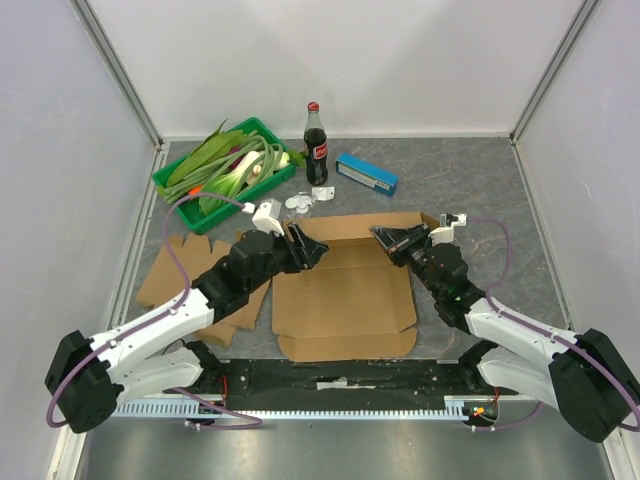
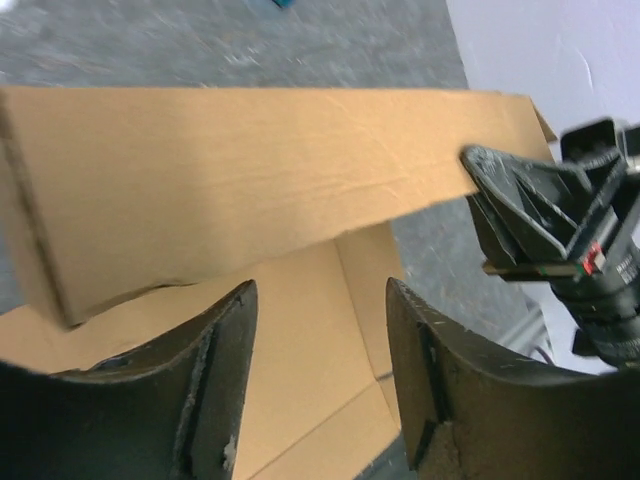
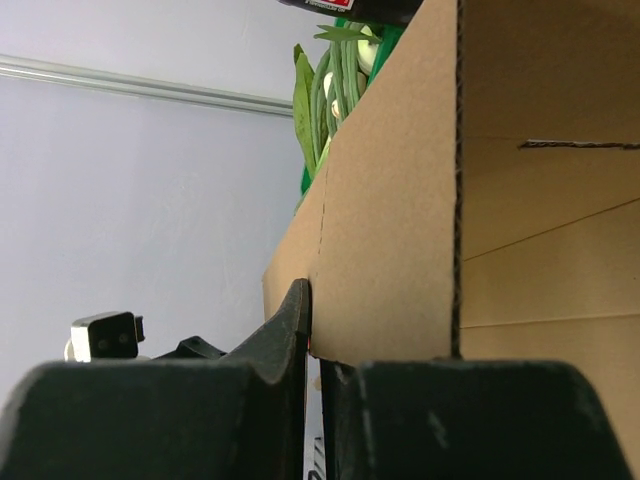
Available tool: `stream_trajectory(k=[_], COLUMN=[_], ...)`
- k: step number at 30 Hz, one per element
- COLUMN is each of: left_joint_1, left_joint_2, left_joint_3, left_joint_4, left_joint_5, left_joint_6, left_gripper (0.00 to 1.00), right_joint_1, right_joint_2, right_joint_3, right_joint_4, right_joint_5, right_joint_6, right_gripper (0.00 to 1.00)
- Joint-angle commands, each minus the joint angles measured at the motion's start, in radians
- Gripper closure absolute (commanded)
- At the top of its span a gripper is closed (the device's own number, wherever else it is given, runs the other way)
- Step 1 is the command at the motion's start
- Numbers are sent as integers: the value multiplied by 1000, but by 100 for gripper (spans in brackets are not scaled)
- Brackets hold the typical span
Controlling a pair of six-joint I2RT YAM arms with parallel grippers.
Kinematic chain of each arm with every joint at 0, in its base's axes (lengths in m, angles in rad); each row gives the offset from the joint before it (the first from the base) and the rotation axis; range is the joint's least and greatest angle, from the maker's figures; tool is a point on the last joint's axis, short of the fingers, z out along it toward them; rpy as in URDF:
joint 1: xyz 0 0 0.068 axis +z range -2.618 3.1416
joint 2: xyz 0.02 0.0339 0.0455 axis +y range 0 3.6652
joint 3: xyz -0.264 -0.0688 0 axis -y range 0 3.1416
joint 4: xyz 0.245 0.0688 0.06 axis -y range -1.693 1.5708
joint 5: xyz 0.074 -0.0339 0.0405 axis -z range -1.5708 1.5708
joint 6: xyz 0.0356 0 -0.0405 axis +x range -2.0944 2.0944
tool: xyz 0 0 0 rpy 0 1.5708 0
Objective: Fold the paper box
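The paper box [image 1: 345,300] is a brown cardboard blank lying flat in the middle of the table, with its back flap [image 1: 352,228] raised. My right gripper [image 1: 382,237] is at the flap's right end. In the right wrist view that gripper [image 3: 318,350] is shut on the flap's edge [image 3: 390,230]. My left gripper [image 1: 316,248] hovers at the flap's left end. In the left wrist view it [image 2: 320,290] stands open with nothing between the fingers, the flap [image 2: 230,180] just beyond them and the box floor [image 2: 310,350] below.
A second cardboard blank [image 1: 165,272] lies under my left arm. At the back stand a green tray [image 1: 178,190] of vegetables, a cola bottle [image 1: 316,145], a blue packet [image 1: 366,172] and some crumpled white bits [image 1: 305,200]. White walls enclose the table.
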Motion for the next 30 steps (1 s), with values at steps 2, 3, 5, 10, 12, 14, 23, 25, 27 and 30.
stream_trajectory(k=[2,3,5,10,12,14,23,25,27,30], left_joint_1=[-20,-19,-20,-59,-63,-65,-71,-71,-71,-73], left_joint_2=[-106,-112,-132,-180,-159,-122,137,159,193,255], left_joint_3=[-52,-72,-110,-201,-239,-264,-201,-224,-224,-222], left_joint_4=[-23,17,23,5,37,135,402,532,586,665], left_joint_5=[-248,-202,-156,-337,-437,-490,-660,-649,-666,-669], left_joint_6=[157,204,304,303,309,349,519,573,594,627], left_gripper=[50,51,57,53,47,46,58,59,60,61], right_joint_1=[-8,-11,-13,-22,-22,-25,-23,-25,-25,-23], right_joint_2=[-13,-10,-13,-8,-2,7,10,7,7,9], right_joint_3=[-5,-2,-1,2,2,5,15,16,19,27], right_joint_4=[-12,-14,-26,-28,-25,-25,-35,-44,-49,-61], right_joint_5=[-3,-4,3,6,3,-1,-6,-3,-4,-11], right_joint_6=[22,22,30,48,62,70,88,88,88,85], right_gripper=[91,90,90,90,90,90,90,90,91,90])
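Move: From the left gripper, the paper box's left corner flap, hanging off the end of the raised far panel, is about 7 cm ahead, 6 cm left and 6 cm lower. The far panel's middle is some 6 cm ahead and 7 cm right, slightly below. The white discs are about 14 cm ahead and 6 cm left, down on the table. From the right gripper, that flap is some 17 cm left, 2 cm ahead and 6 cm lower. Bring the left gripper about 8 cm left, then down past the near side of the raised panel, and finish with some 5 cm forward and a slight rise, swinging the fingers about 30 degrees counter-clockwise to point ahead. Narrow them partway, one on each side of the left corner flap's near edge. Keep the right gripper nearly still, pinching the far panel. ##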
